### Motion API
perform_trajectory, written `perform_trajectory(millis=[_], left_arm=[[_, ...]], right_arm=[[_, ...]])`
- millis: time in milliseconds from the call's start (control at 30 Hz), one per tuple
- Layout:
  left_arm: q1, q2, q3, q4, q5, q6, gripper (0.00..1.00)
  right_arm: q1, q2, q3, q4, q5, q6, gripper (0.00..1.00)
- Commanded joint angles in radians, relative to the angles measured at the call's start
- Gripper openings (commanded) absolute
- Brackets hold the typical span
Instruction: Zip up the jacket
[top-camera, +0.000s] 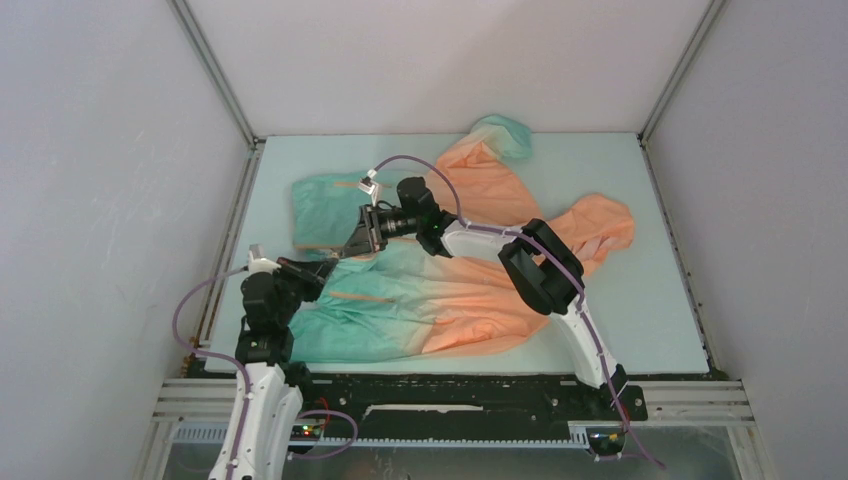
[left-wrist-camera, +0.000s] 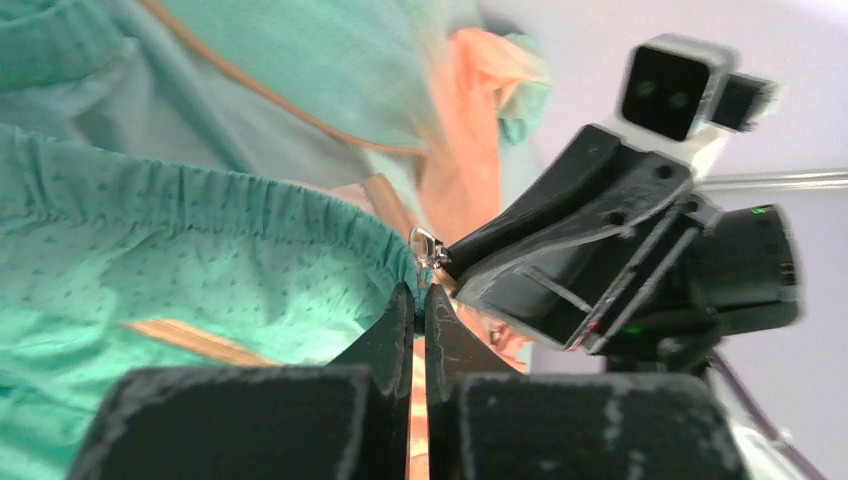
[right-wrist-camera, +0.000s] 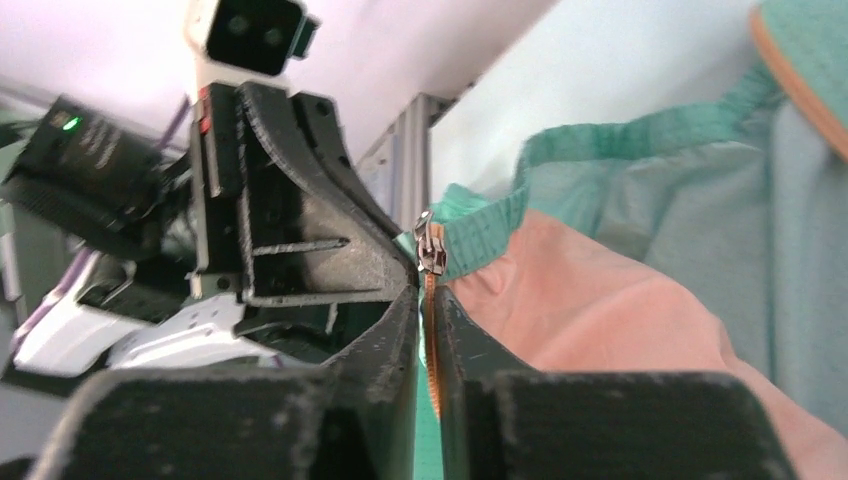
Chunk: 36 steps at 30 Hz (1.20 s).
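Note:
The jacket (top-camera: 440, 300) lies spread on the table, teal hem to the left and orange hood to the right. Both grippers meet at the hem's front corner. My left gripper (left-wrist-camera: 420, 295) is shut on the end of the teal hem just below the metal zip slider (left-wrist-camera: 428, 247). From the other side, my right gripper (right-wrist-camera: 425, 295) stands a sliver open. The zip teeth run through its gap against one finger, just under the slider (right-wrist-camera: 432, 248). In the top view the left gripper (top-camera: 322, 272) and right gripper (top-camera: 345, 248) nearly touch.
Grey enclosure walls and an aluminium frame post (top-camera: 225, 90) ring the pale table (top-camera: 660, 300). A purple cable (top-camera: 440, 170) arcs over the right arm, whose elbow (top-camera: 540, 265) hovers above the jacket's middle. One sleeve (top-camera: 500, 135) reaches the far edge.

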Motion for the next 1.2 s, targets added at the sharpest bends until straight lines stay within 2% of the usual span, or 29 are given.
perform_trajectory(millis=[0, 100, 200, 300, 400, 600, 833, 1000, 1167], left_arm=[[0.008, 0.025, -0.048, -0.087, -0.107, 0.070, 0.00], [0.007, 0.012, -0.058, -0.163, -0.202, 0.076, 0.00], [0.007, -0.007, -0.037, -0.287, -0.307, 0.067, 0.00], [0.007, 0.013, -0.021, -0.347, -0.364, 0.058, 0.00], [0.008, 0.058, -0.011, -0.362, -0.361, 0.056, 0.00], [0.007, 0.133, 0.026, -0.408, -0.377, 0.093, 0.00], [0.008, 0.140, 0.037, -0.392, -0.365, 0.100, 0.00], [0.008, 0.133, 0.055, -0.389, -0.347, 0.107, 0.00], [0.007, 0.135, 0.084, -0.396, -0.344, 0.116, 0.00]], right_arm=[[0.000, -0.022, 0.151, -0.344, 0.168, -0.228, 0.21], [0.004, 0.023, 0.285, -0.563, 0.263, -0.338, 0.38], [0.005, 0.113, 0.489, -0.735, 0.324, -0.423, 0.52], [0.007, 0.229, 0.701, -0.863, 0.386, -0.500, 0.54], [0.008, 0.326, 0.849, -0.918, 0.449, -0.558, 0.58], [0.027, 0.363, 0.872, -0.921, 0.658, -0.680, 0.65], [0.061, 0.367, 0.911, -1.066, 0.912, -0.800, 0.71], [0.074, 0.385, 0.890, -1.159, 1.012, -0.828, 0.72], [0.082, 0.422, 0.894, -1.197, 1.017, -0.829, 0.71]])
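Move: The left hand already pinches the lower corner of the jacket's near front panel, and the zip slider sits about 1 cm ahead of its tips. Its lay-down spot is roughly 5 cm back, 5 left and 14 below; the near pocket zip lies 3 cm back, 3 right and 15 below. From the right hand, beside that slider (some 1 cm left), the far zip edge lies about 14 cm ahead, level sideways and 16 below. The left hand keeps its closed pinch on the hem corner below the slider and carries it down about 13 cm while drawing back and left some 5 cm each, its fingers tipping down about 30 degrees, then eases up a centimetre or so. The right hand, its fingers just parting at the slider, opens wide and comes free, sweeping forward about 14 cm with a slight rise and drift left, then dropping about 15 cm and edging back to the right as its fingers swing to point down over the far panel's zip edge. ##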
